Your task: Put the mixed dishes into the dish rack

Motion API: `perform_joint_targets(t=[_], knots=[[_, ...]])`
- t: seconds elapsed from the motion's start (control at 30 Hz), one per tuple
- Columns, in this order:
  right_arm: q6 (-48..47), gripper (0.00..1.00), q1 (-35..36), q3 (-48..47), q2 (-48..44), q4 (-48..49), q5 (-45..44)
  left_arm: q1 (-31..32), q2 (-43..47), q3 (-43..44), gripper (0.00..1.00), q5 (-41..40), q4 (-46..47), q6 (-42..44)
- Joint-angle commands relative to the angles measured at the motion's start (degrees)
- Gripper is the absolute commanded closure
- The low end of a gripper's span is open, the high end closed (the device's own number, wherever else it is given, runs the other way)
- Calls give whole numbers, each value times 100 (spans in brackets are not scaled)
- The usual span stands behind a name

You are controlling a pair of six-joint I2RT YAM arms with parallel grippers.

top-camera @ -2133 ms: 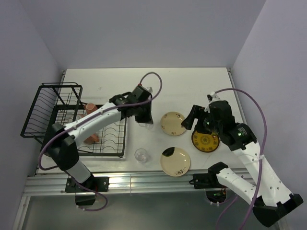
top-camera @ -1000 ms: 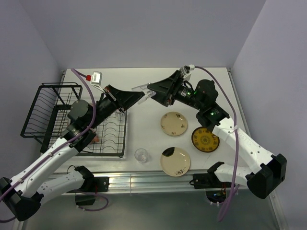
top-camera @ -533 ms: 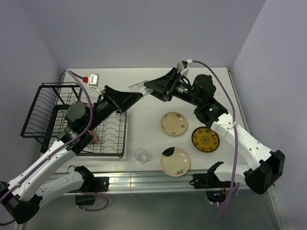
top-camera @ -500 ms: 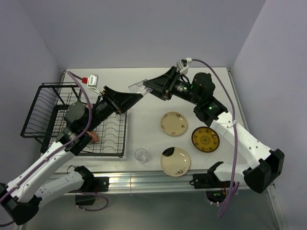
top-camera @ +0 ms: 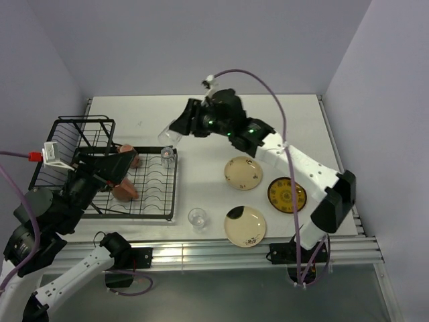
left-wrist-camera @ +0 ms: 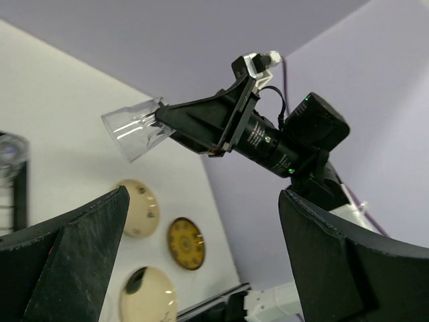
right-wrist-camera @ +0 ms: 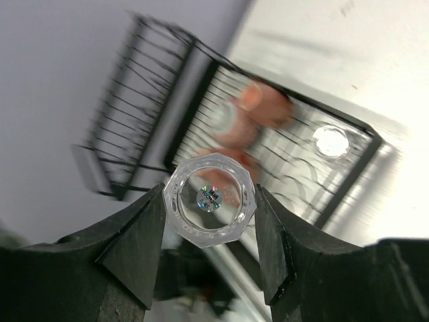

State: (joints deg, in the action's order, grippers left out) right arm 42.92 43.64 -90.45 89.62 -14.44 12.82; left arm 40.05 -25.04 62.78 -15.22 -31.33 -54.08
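Note:
My right gripper (top-camera: 175, 130) is shut on a small clear glass (top-camera: 167, 136), held in the air over the right edge of the black wire dish rack (top-camera: 74, 144). In the right wrist view the glass (right-wrist-camera: 210, 200) sits base-on between both fingers (right-wrist-camera: 141, 235). Another clear glass (top-camera: 167, 156) stands in the rack's right corner, and three pink mugs (top-camera: 127, 158) (top-camera: 125, 191) lie on the grid. My left gripper (top-camera: 117, 168) (left-wrist-camera: 204, 201) is raised over the rack, open and empty. On the table rest a clear glass (top-camera: 197, 217), two cream plates (top-camera: 242, 172) (top-camera: 244, 227) and a yellow ornate plate (top-camera: 287, 195).
The rack's raised wire basket end (top-camera: 57, 151) is at the far left. The right arm (top-camera: 288, 157) stretches across the table's middle above the plates. A metal rail (top-camera: 221, 251) runs along the near edge.
The glass passed from my left gripper to the right one. The left gripper opened wide and pulled back left. The right arm swung left with the glass toward the rack.

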Motion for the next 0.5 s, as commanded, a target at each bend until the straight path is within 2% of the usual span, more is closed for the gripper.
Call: perform_joint_targets(t=[0.0, 0.1, 0.2, 0.47], knots=[[-1363, 100, 670, -455, 590, -542, -928, 3, 34, 164, 1, -631, -1296, 197], [-2092, 100, 1014, -745, 1144, -692, -1264, 11, 148, 225, 1, -745, -1358, 240], [-2427, 100, 1331, -921, 1548, -797, -1633, 3, 122, 313, 2, -658, -1375, 302], [-2868, 100, 1841, -1115, 2340, -921, -2300, 3, 218, 279, 5, -482, -1508, 153]])
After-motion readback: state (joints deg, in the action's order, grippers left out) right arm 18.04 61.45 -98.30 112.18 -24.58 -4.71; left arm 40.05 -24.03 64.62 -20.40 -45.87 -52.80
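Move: The empty slot along the dish rack's right side, where the right hand's glass is headed, lies about 10 cm to its left, 4 cm back and some 27 cm below. The glass already racked at the far right corner is roughly 7 cm left and 3 cm ahead, at much the same depth; the far pink mug is about 18 cm left and 3 cm ahead, and the near pink mug some 20 cm left and 9 cm back. From the left hand the slot is about 12 cm straight ahead and 35 cm below. Swooping down about 18 cm and some 9 cm to the left, with a lesser draw backward, the right hand takes its glass towards the rack's right edge, just nearer than the racked glass, slowing at the end. Its grip holds while the wrist tips the fingers from near level to roughly 40 degrees below. The empty left hand sinks about 5 cm and eases a little left, fingers still wide open. ##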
